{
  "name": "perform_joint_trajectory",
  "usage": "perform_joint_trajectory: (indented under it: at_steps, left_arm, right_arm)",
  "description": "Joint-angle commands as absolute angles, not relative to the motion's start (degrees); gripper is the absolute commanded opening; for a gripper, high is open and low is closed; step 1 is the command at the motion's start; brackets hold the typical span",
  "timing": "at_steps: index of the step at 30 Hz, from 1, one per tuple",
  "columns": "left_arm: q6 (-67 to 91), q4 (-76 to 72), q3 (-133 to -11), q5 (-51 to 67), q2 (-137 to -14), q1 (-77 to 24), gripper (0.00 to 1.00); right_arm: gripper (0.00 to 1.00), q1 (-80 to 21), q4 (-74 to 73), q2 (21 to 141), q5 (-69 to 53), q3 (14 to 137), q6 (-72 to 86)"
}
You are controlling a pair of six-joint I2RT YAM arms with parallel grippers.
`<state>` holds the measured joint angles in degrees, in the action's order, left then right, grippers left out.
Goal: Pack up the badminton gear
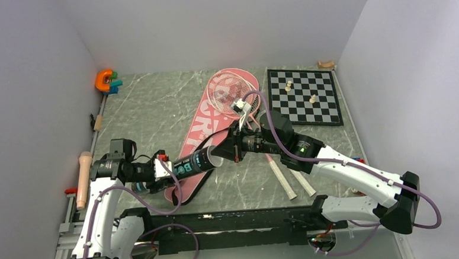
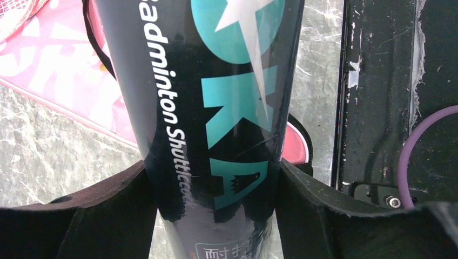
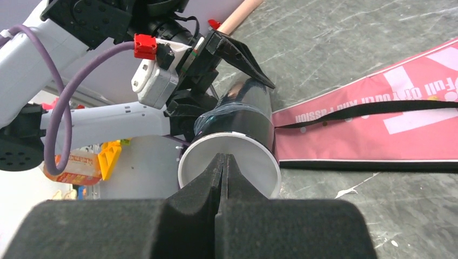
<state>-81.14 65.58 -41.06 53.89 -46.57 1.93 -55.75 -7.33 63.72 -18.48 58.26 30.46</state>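
Note:
My left gripper [image 1: 160,169] is shut on the long black tube [image 1: 190,163] and holds it above the table, its open end toward the right arm. The left wrist view shows the tube [image 2: 216,97] wedged between both fingers [image 2: 108,216]. My right gripper [image 3: 222,159] is shut with nothing between its jaws. Its tips sit at the tube's white mouth [image 3: 254,167]; the pale inside shows around them. The pink "SPORT" bag [image 1: 200,128] lies flat under the tube. Two pink-and-white rackets lie with heads [image 1: 231,86] on the bag's far end and handles [image 1: 284,183] toward the near edge.
A black-and-white chessboard [image 1: 305,96] with pale pieces lies at the back right. An orange and teal toy [image 1: 107,81] sits in the back left corner. A pale wooden rod [image 1: 84,180] lies along the left wall. The bag's black strap [image 3: 367,110] trails across it.

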Motion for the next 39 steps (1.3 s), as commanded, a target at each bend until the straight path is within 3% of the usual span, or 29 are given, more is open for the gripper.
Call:
perform_joint_trajectory:
  at_steps: [1, 11, 17, 24, 28, 32, 35, 39]
  left_arm:
    - [-80.08, 62.52, -42.51, 64.74, -45.22, 0.88, 0.14]
    - [-74.66, 60.37, -44.93, 67.85, -45.7, 0.88, 0.13]
    - [-59.58, 51.77, -47.48, 72.69, -46.82, 0.97, 0.09]
    - [-49.36, 46.21, -49.2, 75.8, -47.63, 1.0, 0.09]
    - [-40.35, 40.09, -49.45, 67.82, -48.34, 1.08, 0.11]
    - [-40.54, 40.94, -52.39, 56.09, -52.31, 1.1, 0.12]
    - [-37.18, 37.17, -53.39, 44.12, -56.74, 1.55, 0.12]
    - [-32.7, 34.6, -57.08, 31.18, -66.33, 3.4, 0.15]
  right_arm:
    - [0.0, -56.88, -9.41, 64.47, -16.99, 57.83, 29.81]
    - [0.0, -59.1, -3.94, 68.66, -17.93, 52.8, 32.63]
    - [0.0, -58.89, -3.17, 68.04, -17.18, 52.11, 32.43]
    - [0.07, -57.85, 1.73, 67.69, -16.86, 49.69, 35.0]
    - [0.29, -53.36, -0.62, 64.68, -15.1, 50.62, 35.29]
    - [0.66, -42.74, -8.29, 58.26, -9.58, 53.67, 34.67]
    - [0.78, -37.33, -12.98, 55.71, -6.0, 56.99, 33.13]
    - [0.85, -33.84, -18.56, 56.45, -4.7, 59.7, 31.79]
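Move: The left hand holds the tube; its capped end lies about 17 cm right and 14 cm above that hand. The red bag's middle is some 22 cm ahead, 19 cm right, 13 cm lower. The right hand's shut fingertips are at the lid, about 1 cm to its left; from this hand the rackets' middle lies roughly 21 cm ahead, 17 cm right, 29 cm down, and the bag 24 cm ahead, 2 cm left. Left carries the tube about 10 cm forward and up; right leaves the lid forward-right towards the rackets, opening. ##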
